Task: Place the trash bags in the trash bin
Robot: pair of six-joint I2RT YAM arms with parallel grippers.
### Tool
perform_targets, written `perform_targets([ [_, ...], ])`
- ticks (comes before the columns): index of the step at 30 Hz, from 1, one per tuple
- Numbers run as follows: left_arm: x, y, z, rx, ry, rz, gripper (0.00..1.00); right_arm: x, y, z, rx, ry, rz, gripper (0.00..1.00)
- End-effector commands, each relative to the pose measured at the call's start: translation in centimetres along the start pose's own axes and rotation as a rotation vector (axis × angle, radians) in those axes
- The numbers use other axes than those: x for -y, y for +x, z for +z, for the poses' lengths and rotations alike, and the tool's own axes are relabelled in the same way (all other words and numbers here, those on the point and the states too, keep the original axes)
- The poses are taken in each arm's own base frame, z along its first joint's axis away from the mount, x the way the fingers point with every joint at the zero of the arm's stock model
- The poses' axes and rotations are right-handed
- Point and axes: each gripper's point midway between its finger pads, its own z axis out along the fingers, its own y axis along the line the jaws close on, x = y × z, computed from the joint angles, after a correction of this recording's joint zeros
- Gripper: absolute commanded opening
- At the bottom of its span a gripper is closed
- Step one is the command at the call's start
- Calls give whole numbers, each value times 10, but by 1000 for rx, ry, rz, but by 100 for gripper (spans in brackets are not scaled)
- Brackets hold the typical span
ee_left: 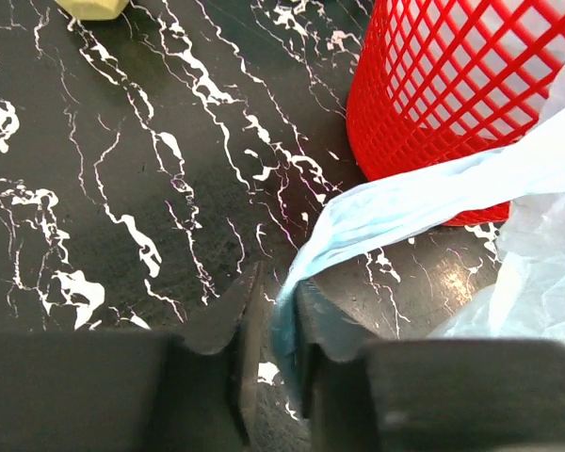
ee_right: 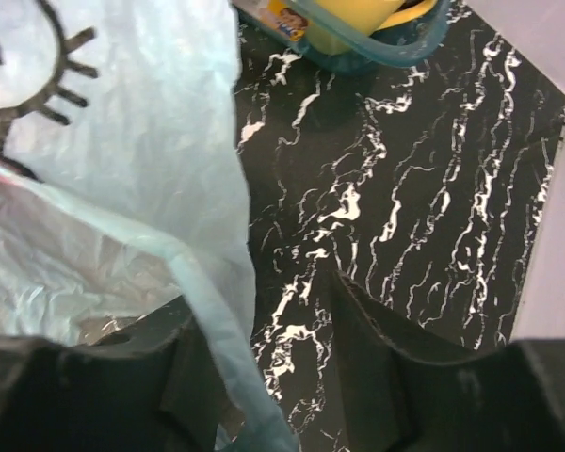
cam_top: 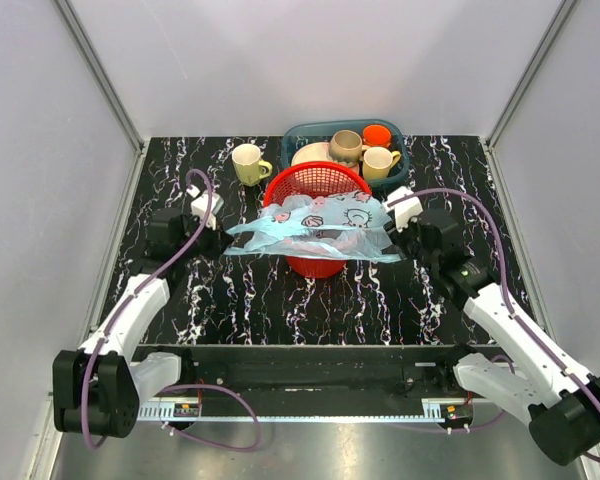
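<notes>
The light-blue printed trash bag (cam_top: 315,232) hangs stretched across the front of the red mesh trash bin (cam_top: 318,180), draped over its near rim and wider than the bin. My left gripper (cam_top: 223,240) is at the bag's left end. In the left wrist view its jaws (ee_left: 281,282) stand slightly apart, with the bag's edge (ee_left: 424,193) lying against the right finger beside the bin (ee_left: 433,85). My right gripper (cam_top: 398,235) is at the bag's right end. Its jaws (ee_right: 264,292) stand wide, and a strand of the bag (ee_right: 122,141) drapes over the left finger.
A teal dish tray (cam_top: 405,150) with several cups and a plate stands right behind the bin, and its corner shows in the right wrist view (ee_right: 395,47). A pale yellow mug (cam_top: 248,163) stands to the bin's back left. Grey walls close in the table on three sides.
</notes>
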Motion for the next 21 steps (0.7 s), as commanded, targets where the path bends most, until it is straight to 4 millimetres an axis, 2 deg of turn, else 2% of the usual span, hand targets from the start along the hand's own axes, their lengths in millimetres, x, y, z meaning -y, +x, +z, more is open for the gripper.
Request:
perform_targets([
  [1, 1, -51, -14, 156, 39, 35, 28, 21, -39, -7, 109, 41, 75, 54],
  [4, 15, -71, -35, 191, 105, 45, 40, 21, -45, -16, 116, 17, 96, 66],
  [5, 20, -71, -42, 178, 126, 24, 52, 24, -55, -23, 137, 10, 110, 69],
  [6, 38, -87, -53, 203, 208, 45, 57, 22, -62, -31, 158, -10, 121, 73],
  [8, 56, -94, -69, 206, 275, 47, 66, 8, -76, -47, 189, -118, 143, 77],
  [9, 68, -101, -77, 221, 328, 54, 68, 3, -80, -53, 200, -151, 152, 77],
  [11, 77, -108, -86, 242, 348, 28, 70, -10, -80, -59, 183, -232, 161, 79],
  [15, 71, -124, -87, 264, 317, -14, 72, -19, -80, -55, 133, -288, 179, 79],
  [16, 69, -134, -87, 273, 304, -28, 71, -19, -90, -57, 151, -304, 191, 79],
  [18, 59, -146, -76, 272, 268, -60, 70, -24, -98, -52, 148, -334, 230, 79],
  [19, 56, -162, -75, 292, 255, -62, 70, -22, -111, -52, 171, -342, 245, 79],
  [20, 57, -168, -69, 288, 253, -64, 69, -21, -115, -47, 167, -340, 260, 78],
  [21, 46, -168, -53, 261, 220, -95, 68, -24, -115, -34, 133, -343, 293, 77],
])
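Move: The trash bag is draped over the bin mouth, its middle about 17 cm right and 3 cm ahead of the left hand, whose fingers still pinch its left handle. The red bin stands under the bag, roughly 18 cm right and 5 cm ahead; the yellow mug is about 23 cm ahead and 5 cm right. From the right hand, the bag's middle lies some 15 cm left, 5 cm ahead and 5 cm below; the teal tray is around 28 cm ahead and 9 cm left. Upward with both hands, opening away from the bag's handles: the left lets go and climbs about 16 cm, drawing slightly back and right, its left side rolling down. The right, already half open, spreads wider and rises some 9 cm, shifting left towards the bin, its left side rolling up and the wrist turning a little counter-clockwise. ##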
